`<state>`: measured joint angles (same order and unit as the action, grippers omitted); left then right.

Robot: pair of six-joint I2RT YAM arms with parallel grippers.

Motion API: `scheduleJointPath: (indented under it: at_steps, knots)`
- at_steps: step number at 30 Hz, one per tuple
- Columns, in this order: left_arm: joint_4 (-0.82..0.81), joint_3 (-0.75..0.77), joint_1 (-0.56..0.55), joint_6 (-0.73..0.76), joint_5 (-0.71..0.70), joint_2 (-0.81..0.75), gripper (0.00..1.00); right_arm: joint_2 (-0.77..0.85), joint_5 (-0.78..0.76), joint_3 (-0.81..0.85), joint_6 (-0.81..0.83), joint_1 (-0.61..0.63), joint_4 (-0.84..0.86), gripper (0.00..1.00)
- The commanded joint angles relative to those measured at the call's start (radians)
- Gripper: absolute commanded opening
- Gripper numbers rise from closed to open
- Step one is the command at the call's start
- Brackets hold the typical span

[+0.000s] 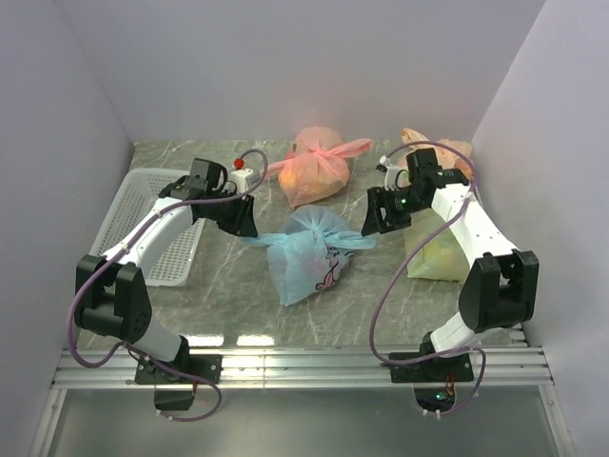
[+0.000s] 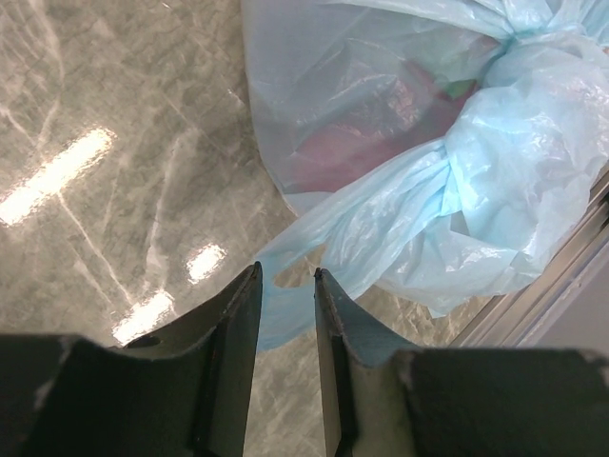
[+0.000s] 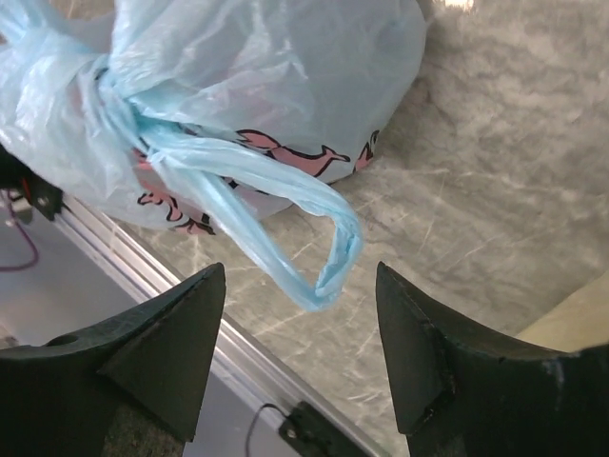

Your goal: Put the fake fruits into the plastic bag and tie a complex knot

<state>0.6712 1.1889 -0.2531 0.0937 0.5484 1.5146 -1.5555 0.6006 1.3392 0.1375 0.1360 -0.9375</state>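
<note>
The light blue plastic bag [image 1: 306,262] lies on the table between my arms, its handles tied in a knot [image 1: 322,227] with blue ends sticking out sideways. A reddish fruit [image 2: 333,157] shows dimly through the bag [image 2: 381,105]; the other fruits are hidden. My left gripper [image 1: 245,227] is at the left handle end [image 2: 285,305]; its jaws [image 2: 285,271] stand narrowly apart around that end without pinching it. My right gripper [image 1: 373,224] is wide open [image 3: 300,276], and the right handle loop [image 3: 328,257] sticks out free below its tips. The knot [image 3: 114,90] shows at the upper left.
A white basket [image 1: 143,219] stands at the left. A pink-orange tied bag [image 1: 314,171] lies behind the blue one, another [image 1: 438,148] at the back right. A yellow-green bag [image 1: 433,252] sits under my right arm. An aluminium rail [image 1: 304,367] runs along the near edge.
</note>
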Motion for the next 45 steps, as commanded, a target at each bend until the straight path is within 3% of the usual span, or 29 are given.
scheduleJointPath:
  at_steps: [1,12,19,20,22,23,26,31,36,41,45]
  knots:
    - [0.007,0.031,-0.017,0.035,-0.008,-0.033,0.34,-0.034,-0.002,-0.029,-0.098,-0.018,0.038,0.72]
    - [-0.016,0.011,-0.028,0.009,-0.03,-0.031,0.34,-0.161,0.028,-0.072,-0.087,-0.009,0.083,0.65]
    - [0.034,0.018,-0.031,0.035,-0.024,-0.019,0.45,-0.176,0.126,-0.08,-0.056,0.025,0.075,0.61]
    - [0.04,0.017,-0.031,0.044,-0.028,-0.014,0.51,-0.178,0.13,-0.083,-0.05,0.037,0.074,0.58]
    - [0.054,0.014,-0.037,0.055,-0.045,-0.013,0.52,-0.181,0.113,-0.09,-0.044,0.05,0.08,0.52]
    - [0.057,0.011,-0.037,0.06,-0.056,-0.01,0.53,-0.181,0.105,-0.092,-0.036,0.059,0.085,0.41]
    - [0.053,0.008,-0.038,0.051,-0.103,0.001,0.56,-0.173,0.065,-0.095,-0.03,0.068,0.1,0.19]
    - [0.042,0.014,-0.04,0.021,-0.12,0.039,0.56,-0.157,0.044,-0.098,-0.003,0.076,0.105,0.0]
    - [0.01,0.005,-0.04,-0.028,-0.065,0.076,0.56,-0.13,0.005,-0.115,0.034,0.088,0.121,0.0]
    - [-0.015,-0.009,-0.041,-0.045,0.094,0.099,0.59,-0.118,-0.033,-0.12,0.053,0.096,0.14,0.0]
    - [-0.042,-0.038,-0.078,-0.02,0.088,0.111,0.61,-0.107,-0.028,-0.123,0.06,0.097,0.149,0.0]
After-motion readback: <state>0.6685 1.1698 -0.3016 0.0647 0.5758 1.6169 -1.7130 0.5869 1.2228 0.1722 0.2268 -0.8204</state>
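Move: The blue plastic bag's right tail hangs about 8 cm below the right hand, 2 cm back and 2 cm to its left. The bag's body lies roughly 13 cm left, 5 cm back and 10 cm down; the green bag is some 17 cm right and 5 cm back. From the left hand, the bag's left tail is about 2 cm back, 3 cm right and 6 cm below, the bag's body some 14 cm right and 5 cm back. Straight down at first, the open right hand drops about 7 cm onto the blue bag's right tail, then edges left towards the bag and shuts its fingers fully, pinching the tail. The left hand nearly waits, then sinks about 4 cm towards the left tail, easing back and right late on while its part-open fingers spread wider, not yet gripping. ##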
